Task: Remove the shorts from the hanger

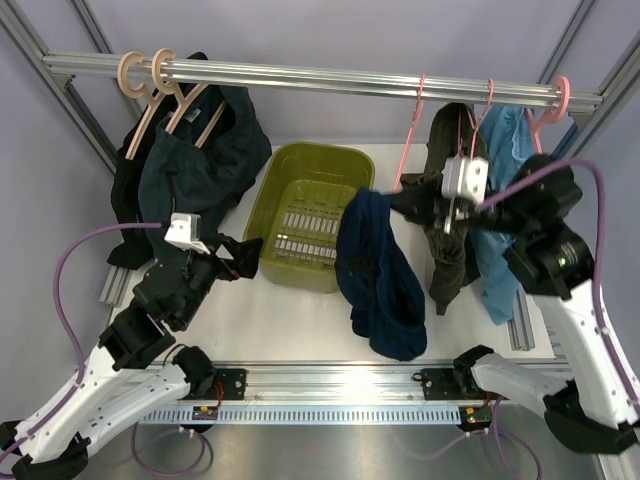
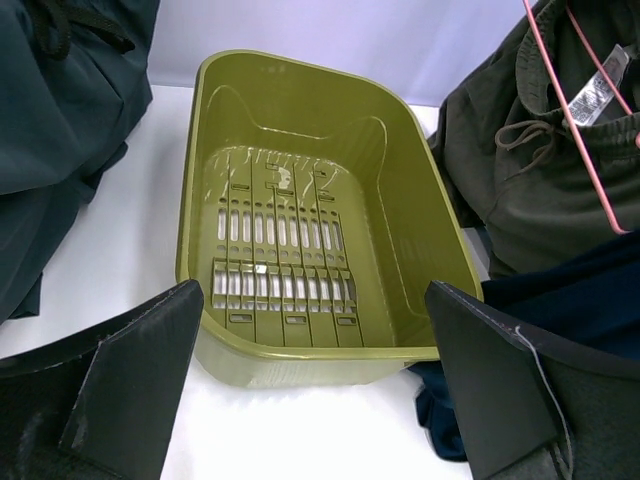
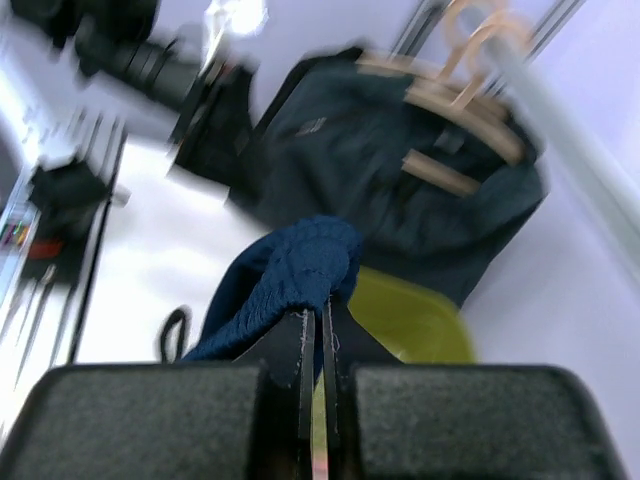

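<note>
The dark navy shorts (image 1: pixel 380 280) hang from my right gripper (image 1: pixel 383 201), which is shut on their top edge beside the basket's right rim. Their lower part droops to the white table. In the right wrist view the jaws (image 3: pixel 313 315) pinch a fold of the navy fabric (image 3: pixel 290 265). The thin pink hanger (image 1: pixel 409 140) hangs from the rail, its lower end just right of the shorts' top. I cannot tell whether it still touches the fabric. My left gripper (image 1: pixel 247 256) is open and empty at the basket's near left; it also shows in the left wrist view (image 2: pixel 312 292).
The green basket (image 1: pixel 342 165) stands mid-table (image 2: pixel 325 85). An olive garment (image 1: pixel 452 250) and a light blue garment (image 1: pixel 497 260) hang at the right. Dark teal garments on wooden hangers (image 1: pixel 200 160) hang at the left. The metal rail (image 1: pixel 300 75) spans the back.
</note>
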You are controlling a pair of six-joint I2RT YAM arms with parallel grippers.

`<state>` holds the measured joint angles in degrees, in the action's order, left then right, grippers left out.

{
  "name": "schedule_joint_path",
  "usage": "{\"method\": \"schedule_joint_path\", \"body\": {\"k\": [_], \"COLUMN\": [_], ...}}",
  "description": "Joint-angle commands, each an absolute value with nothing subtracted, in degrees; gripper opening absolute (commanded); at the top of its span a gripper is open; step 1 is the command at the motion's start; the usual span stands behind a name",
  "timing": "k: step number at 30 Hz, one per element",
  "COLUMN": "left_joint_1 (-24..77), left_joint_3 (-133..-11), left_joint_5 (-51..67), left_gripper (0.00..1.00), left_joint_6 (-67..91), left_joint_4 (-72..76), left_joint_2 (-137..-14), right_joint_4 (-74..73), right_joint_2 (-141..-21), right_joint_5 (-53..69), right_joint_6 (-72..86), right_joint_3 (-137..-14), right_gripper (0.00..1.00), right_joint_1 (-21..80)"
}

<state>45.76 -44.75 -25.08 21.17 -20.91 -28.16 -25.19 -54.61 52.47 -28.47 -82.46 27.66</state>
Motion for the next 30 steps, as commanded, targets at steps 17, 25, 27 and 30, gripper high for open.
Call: {"method": "schedule_joint_path", "body": {"k": [17, 25, 27, 30], "left_joint_1": [45.79, 45.70, 45.70, 45.70], "left_joint_3": [-43.68, -43.59, -43.59, -43.68], "left_joint_5": [-28.57, -27.78, -27.51, -27.25], "left_gripper": [0.99, 0.99, 0.99, 0.99], "left_joint_6": [21.36, 21.27, 21.27, 21.36], "left_joint_4": [-18.11, -16.88, -16.53, -16.09], "left_joint_2": [-26.81, -28.56, -29.00, -29.44], "right_joint_4": [0.08, 7.82, 7.74, 7.82], "right_joint_2": [-102.03, -106.87, -106.88, -104.25], "right_joint_5": [27.52, 17.06, 16.88, 20.99], "right_joint_6": [-14.50, -21.52, -21.88, -21.36], "right_joint_3": [-156.00, -157.59, -156.45, -148.91], "right_gripper": [0.00, 0.00, 0.00, 0.00], "right_joint_1": [29.97, 30.23, 30.23, 30.41]}}
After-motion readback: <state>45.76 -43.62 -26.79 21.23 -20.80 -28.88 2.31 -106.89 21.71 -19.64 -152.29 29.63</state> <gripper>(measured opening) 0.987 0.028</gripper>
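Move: My right hand, well above the table with its fingers pointing left, already holds the navy shorts. From it the green basket lies about 19 cm ahead, 8 cm to the left and some 36 cm below. The empty pink hanger is roughly 18 cm ahead and 9 cm to the right, slightly lower, and the olive shorts hang about 11 cm to the right of that hanger. From my left hand the basket is about 15 cm ahead, 11 cm to the right and 20 cm down. With my right fingers still shut on the navy shorts, I swing them quickly upward by nearly 30 cm and forward about 17 cm, towards the far side over the basket. The rise comes mostly first, then I level off and keep reaching forward. On the way my wrist tips the left-pointing fingers up and swings them clockwise. ##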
